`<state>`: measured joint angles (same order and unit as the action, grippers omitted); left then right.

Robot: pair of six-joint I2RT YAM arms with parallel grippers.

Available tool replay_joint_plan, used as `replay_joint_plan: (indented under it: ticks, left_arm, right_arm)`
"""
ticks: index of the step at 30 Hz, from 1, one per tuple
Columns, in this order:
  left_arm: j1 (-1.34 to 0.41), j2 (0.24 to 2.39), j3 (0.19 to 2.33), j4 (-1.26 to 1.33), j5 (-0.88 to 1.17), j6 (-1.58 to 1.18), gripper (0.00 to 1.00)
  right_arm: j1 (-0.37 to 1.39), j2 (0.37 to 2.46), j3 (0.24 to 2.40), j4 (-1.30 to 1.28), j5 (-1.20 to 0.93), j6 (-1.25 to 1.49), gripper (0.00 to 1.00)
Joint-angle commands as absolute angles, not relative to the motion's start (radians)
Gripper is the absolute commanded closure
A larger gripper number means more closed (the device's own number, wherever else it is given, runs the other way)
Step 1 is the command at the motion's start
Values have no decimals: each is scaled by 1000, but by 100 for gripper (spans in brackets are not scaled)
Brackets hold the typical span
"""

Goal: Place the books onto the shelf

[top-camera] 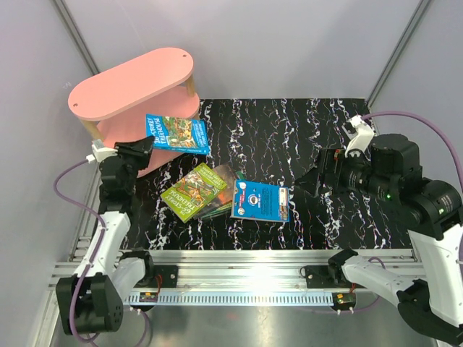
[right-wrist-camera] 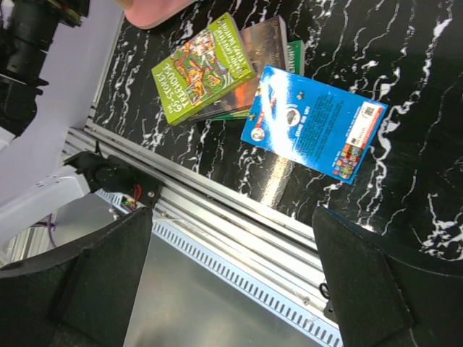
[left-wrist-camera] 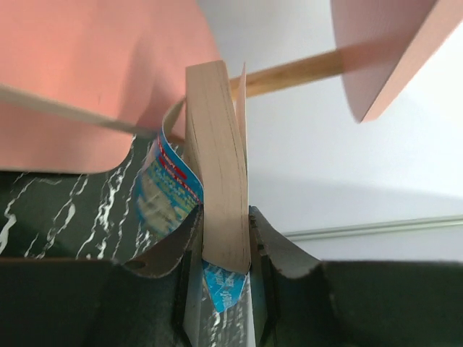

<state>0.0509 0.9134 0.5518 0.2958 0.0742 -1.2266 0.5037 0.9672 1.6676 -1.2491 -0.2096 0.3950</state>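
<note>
The pink shelf (top-camera: 130, 83) stands at the back left. My left gripper (top-camera: 141, 150) is shut on the edge of a blue book with a green picture (top-camera: 177, 134), holding it off the table just in front of the shelf's lower boards. The left wrist view shows that book's page block (left-wrist-camera: 217, 166) clamped between the jaws of my left gripper (left-wrist-camera: 226, 246), with pink boards (left-wrist-camera: 87, 79) and a wooden post (left-wrist-camera: 289, 72) beyond. On the table lie a green book (top-camera: 194, 191), a dark book (top-camera: 226, 179) under it and a bright blue book (top-camera: 260, 200). My right gripper (top-camera: 307, 181) hangs open and empty to their right.
The black marbled mat (top-camera: 333, 144) covers the table. A metal rail (top-camera: 239, 264) runs along the near edge. In the right wrist view the green book (right-wrist-camera: 202, 69), the blue book (right-wrist-camera: 315, 123) and the rail (right-wrist-camera: 239, 217) lie beyond my right gripper (right-wrist-camera: 231, 246).
</note>
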Motion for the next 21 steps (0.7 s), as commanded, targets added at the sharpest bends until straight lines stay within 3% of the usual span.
replay_joint_plan:
  ticks: [1, 10, 17, 21]
  left_arm:
    - [126, 930, 561, 641, 126, -1318, 100]
    - [244, 997, 615, 807, 262, -1400, 100]
    - [284, 989, 669, 661, 246, -1336, 100]
    - [304, 940, 627, 565, 111, -1316, 100]
  right_arm:
    - [515, 973, 1697, -1250, -143, 353, 0]
    - [517, 988, 1700, -1259, -126, 356, 0]
    - [515, 989, 1692, -1259, -110, 367, 0]
    - [515, 983, 1684, -1249, -112, 380, 0]
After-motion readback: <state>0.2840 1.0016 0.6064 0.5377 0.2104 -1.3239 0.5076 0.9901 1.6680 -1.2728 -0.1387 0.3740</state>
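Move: The left hand holds the blue treehouse book and faces the opening between the shelf's top and middle boards, whose middle is some 10 cm ahead, 2 cm left and 5 cm higher. The top board lies about 10 cm ahead, 3 cm left, 13 cm up; the green book roughly 5 cm back, 10 cm right, 25 cm below. From the right hand the opening is about 30 cm ahead, 43 cm left and 6 cm lower. Still pinching the blue treehouse book by its near left edge, the left hand carries it left and up at once, about 6 cm each way, into the opening between the shelf's top and middle boards. The fingers tip upward by roughly 10 degrees and keep their grip. ##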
